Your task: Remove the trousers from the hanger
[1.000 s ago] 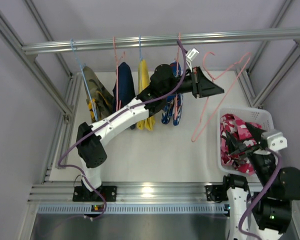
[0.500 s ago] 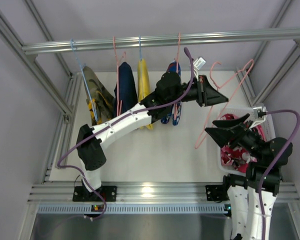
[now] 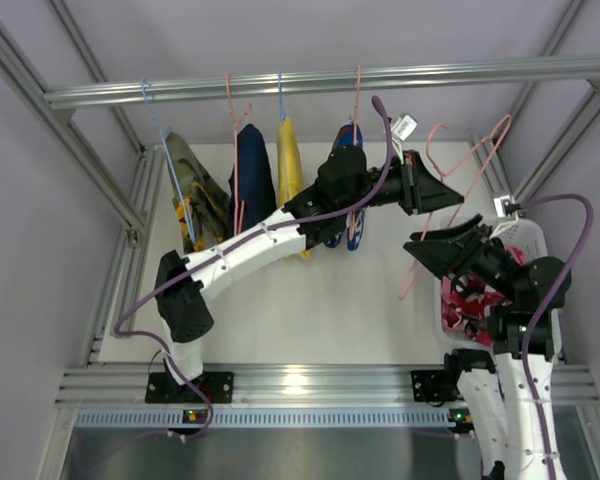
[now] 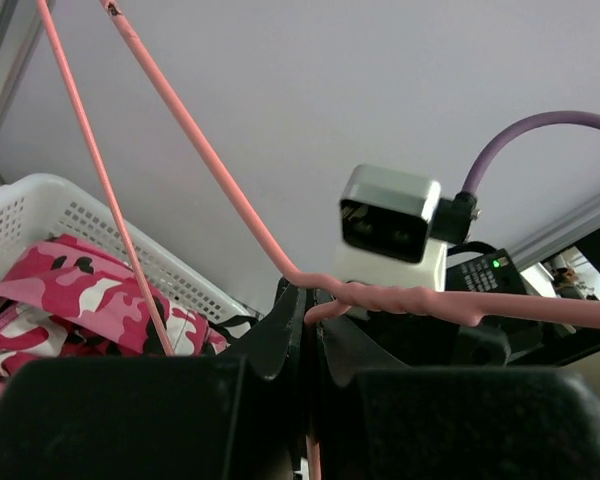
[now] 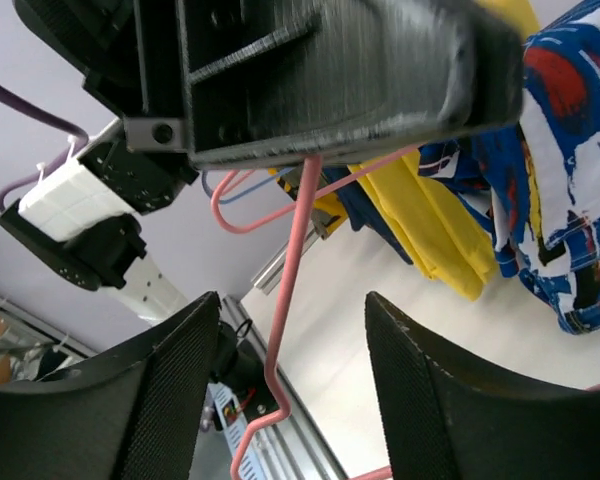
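Observation:
My left gripper [image 3: 452,196] is shut on the neck of an empty pink hanger [image 3: 470,160], held up below the right part of the rail; its jaws [image 4: 315,300] pinch the twisted wire [image 4: 410,300]. The right gripper [image 3: 430,245] stands open just below, with the hanger's lower wire [image 5: 295,260] running between its fingers [image 5: 170,400] without touching them. The red-pink trousers [image 3: 470,300] lie in the white basket [image 3: 528,232], also seen in the left wrist view [image 4: 70,290]. The blue printed trousers [image 3: 345,225] still hang on a pink hanger from the rail [image 5: 565,200].
An aluminium rail [image 3: 330,82] crosses the back, carrying an olive printed garment [image 3: 195,185], a navy one [image 3: 248,175] and a yellow one [image 3: 288,165]. Frame posts stand at both sides. The left arm stretches diagonally over the white tabletop [image 3: 310,300].
The right arm moved away from above the basket, leaving the red-pink trousers there, and swung left to the hanger's lower wire. The left gripper carried the empty hanger slightly right.

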{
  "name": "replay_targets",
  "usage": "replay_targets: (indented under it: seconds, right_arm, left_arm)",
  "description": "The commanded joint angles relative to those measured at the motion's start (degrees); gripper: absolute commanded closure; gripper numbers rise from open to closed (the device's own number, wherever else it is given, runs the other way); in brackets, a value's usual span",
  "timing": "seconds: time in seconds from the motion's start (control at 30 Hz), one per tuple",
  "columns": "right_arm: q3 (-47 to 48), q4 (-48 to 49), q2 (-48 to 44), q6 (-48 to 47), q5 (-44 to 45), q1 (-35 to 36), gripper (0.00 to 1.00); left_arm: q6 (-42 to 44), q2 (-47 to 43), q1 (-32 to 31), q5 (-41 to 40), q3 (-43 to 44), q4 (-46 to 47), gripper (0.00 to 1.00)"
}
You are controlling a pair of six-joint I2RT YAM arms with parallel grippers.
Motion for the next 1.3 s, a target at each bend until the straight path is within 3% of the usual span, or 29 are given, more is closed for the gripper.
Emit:
replay_targets:
  seconds: [0.0,0.13,0.17,0.23,0.37,0.4,0.43,0.53,0.57,0.6,0.9,1.1,1.17,1.27]
  right_arm:
    - [0.35,2.89,0.77,-3.60,5.03,6.48,0.42]
    - [1.40,0.70,1.47,-7.04,5.14,8.70,0.68]
    - [1.75,-0.19,1.47,-8.26,5.14,8.70,0.83]
    - [3.15,-4.73,0.95,-10.11,6.10,8.79,1.00]
    - [6.84,-14.13,-1.68,-16.34,7.33,8.70,1.00]
    - [8.68,-16.08,-2.12,-17.23,7.77,8.70,1.00]
    - [9.31,-19.24,-3.09,-18.03,8.03,8.70,1.00]
    - [12.30,-23.91,-3.62,-19.70,8.12,8.61,1.00]
    - [12.83,-26.45,-3.54,-20.31,8.30,8.61,1.00]
    - [13.79,-27.69,-3.19,-20.67,8.39,8.53,1.00]
    - [13.28,-26.13,1.56,-13.30,1.54,4.31,1.00]
    - [7.31,-7.79,4.98,4.00,-11.02,-2.19,1.00]
    - [6.16,4.21,6.39,12.09,-13.31,-3.77,1.00]
    - [6.33,13.99,8.50,18.07,-14.20,-3.78,1.00]
  left_arm:
    - [1.43,0.75,-0.44,-2.35,4.54,1.68,1.00]
    - [1.43,1.28,-0.45,-3.23,5.25,1.16,1.00]
    - [1.95,1.28,-0.53,-3.84,5.16,0.55,1.00]
    - [2.92,0.49,-0.45,-4.63,4.72,-0.42,1.00]
    - [6.60,-1.53,-0.44,-6.74,3.49,-3.40,0.97]
    - [8.61,-2.32,-0.36,-7.62,3.14,-5.24,0.90]
    - [10.72,-2.85,-0.27,-8.76,2.53,-6.30,0.68]
    - [13.63,-5.57,-0.01,-9.91,-0.80,-8.24,0.33]
    - [15.47,-6.27,0.00,-10.61,-1.60,-8.68,0.05]
    - [16.36,-7.67,0.17,-10.79,-2.48,-8.78,0.01]
    - [29.54,-16.19,0.17,-14.04,-8.89,-8.51,0.01]
    - [38.77,-22.62,0.17,-14.83,-16.27,-6.23,0.01]
    - [41.23,-24.72,0.17,-14.31,-18.12,-4.65,0.01]
    - [42.99,-26.40,0.17,-12.90,-20.50,-2.01,0.01]
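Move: The near, lower end of the pink hanger's side wire lies between the right gripper's open fingers, about 2 cm to the left and level with the hand point. The left gripper still pinches the hanger's neck; from it, this wire end is some 4 cm back, 3 cm left and 8 cm below. From the right hand, the blue trousers hang about 10 cm ahead, 13 cm left and 8 cm lower; the basket is some 4 cm ahead, 22 cm right and 30 cm down. Shut the right gripper on the lower end of the hanger's side wire and keep that pinch, easing back about 3 cm and then forward again. Once the right fingers are closed, open the left fingers wide to let go of the neck, and draw the left gripper about 10 cm left, away from the hanger, rolling its wrist some 30 degrees. ##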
